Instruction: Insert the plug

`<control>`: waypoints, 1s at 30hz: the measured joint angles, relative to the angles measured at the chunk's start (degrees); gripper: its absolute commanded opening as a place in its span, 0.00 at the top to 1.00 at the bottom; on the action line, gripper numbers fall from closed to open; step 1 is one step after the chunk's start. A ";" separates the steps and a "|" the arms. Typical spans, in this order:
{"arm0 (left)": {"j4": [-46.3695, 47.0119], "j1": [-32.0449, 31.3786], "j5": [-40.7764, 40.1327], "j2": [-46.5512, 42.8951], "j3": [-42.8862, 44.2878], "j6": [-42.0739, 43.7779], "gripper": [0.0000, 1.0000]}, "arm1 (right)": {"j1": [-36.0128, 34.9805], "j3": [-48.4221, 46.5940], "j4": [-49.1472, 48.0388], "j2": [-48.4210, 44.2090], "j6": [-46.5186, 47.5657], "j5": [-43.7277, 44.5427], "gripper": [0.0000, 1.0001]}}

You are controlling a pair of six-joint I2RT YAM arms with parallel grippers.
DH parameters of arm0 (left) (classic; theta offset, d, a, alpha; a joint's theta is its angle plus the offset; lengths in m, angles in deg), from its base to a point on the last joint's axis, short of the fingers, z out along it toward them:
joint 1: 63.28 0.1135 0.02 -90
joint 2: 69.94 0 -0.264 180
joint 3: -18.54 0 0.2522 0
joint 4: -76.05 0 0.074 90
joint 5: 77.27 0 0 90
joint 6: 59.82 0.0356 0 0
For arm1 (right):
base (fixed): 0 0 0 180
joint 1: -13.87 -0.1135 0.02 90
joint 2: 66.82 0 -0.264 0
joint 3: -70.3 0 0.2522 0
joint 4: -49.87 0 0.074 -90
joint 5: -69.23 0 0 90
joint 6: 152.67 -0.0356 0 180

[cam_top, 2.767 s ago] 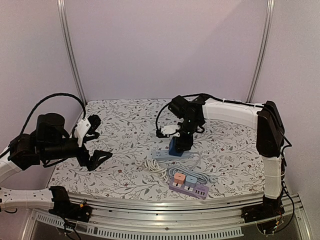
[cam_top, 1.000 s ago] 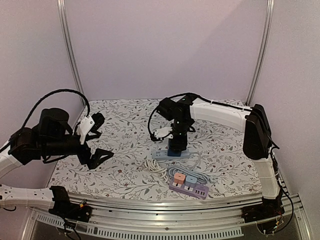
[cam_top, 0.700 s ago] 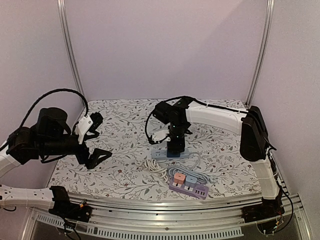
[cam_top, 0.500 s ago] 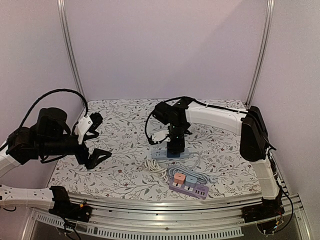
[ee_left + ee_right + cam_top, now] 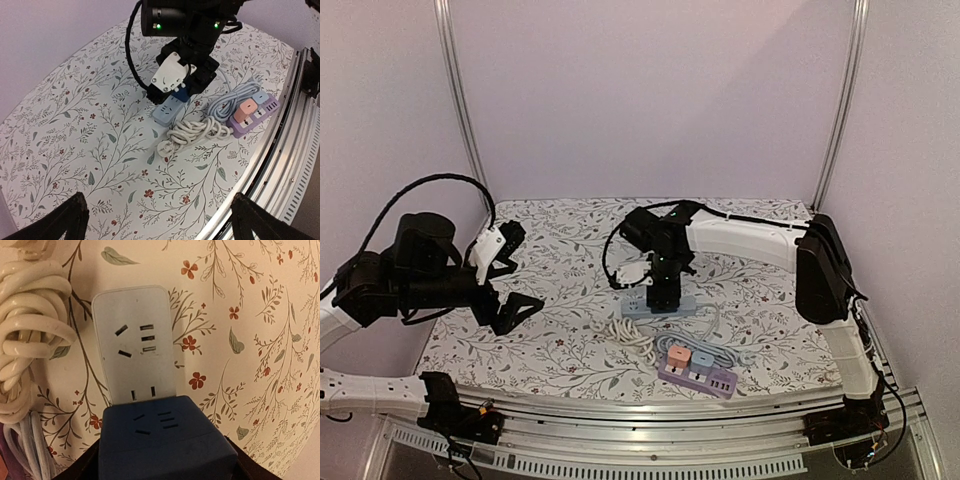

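Observation:
A dark blue cube plug (image 5: 165,440) stands on the middle of the pale power strip (image 5: 132,355), hiding the sockets beneath it. My right gripper (image 5: 165,456) reaches down over it, a finger along each side. Whether the fingers press on the plug does not show. From above, the plug (image 5: 660,298) and right gripper (image 5: 660,288) sit over the strip (image 5: 636,309) at mid-table. My left gripper (image 5: 519,278) hovers open at the left, holding nothing. In its own view the left gripper (image 5: 165,225) looks down on the strip (image 5: 167,112).
A coiled white cable (image 5: 630,335) with a round white plug (image 5: 167,146) lies just in front of the strip. A purple power strip (image 5: 698,371) carrying pink and blue adapters sits nearer the front rail (image 5: 650,408), with a grey cable (image 5: 232,95) looped beside it.
My right arm has slid left over the blue plug and come down onto the pale strip. The left arm has barely moved.

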 measured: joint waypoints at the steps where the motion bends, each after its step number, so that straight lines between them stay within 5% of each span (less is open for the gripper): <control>1: 0.02 0.00 -0.02 0.07 0.00 0.00 0.01 | -0.09 0.24 -1.42 0.31 0.00 -0.31 0.10; 16: 0.00 0.00 -0.72 -0.90 0.00 -1.05 0.00 | -0.72 1.84 -13.84 2.51 -0.70 -1.73 0.07; 30: -0.02 0.00 -1.46 -0.76 0.74 -1.44 0.01 | -0.74 1.84 -21.33 -6.51 -4.20 -6.03 0.07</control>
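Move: The blue plug is still between the right hand's loosening fingers, its middle about 1 cm right of and 1 cm below the hand point. It sits on the light-blue power strip, whose middle is some 5 cm straight below the hand. The white cord coil lies roughly 6 cm back and 6 cm left, 6 cm down; the peach plug is about 11 cm back and 3 cm right, 4 cm down. From the left hand the blue plug is around 14 cm ahead, 26 cm right and 20 cm below. The blue plug is left on the light-blue strip as the right hand's fingers, already loosening, spread nearly fully and slide off it to the left, about 4 cm with a 2 cm dip and slightly forward. The hand then climbs some 11 cm, still drifting left and away from the plug, with the fingertips swinging roughly 25 degrees leftward. ##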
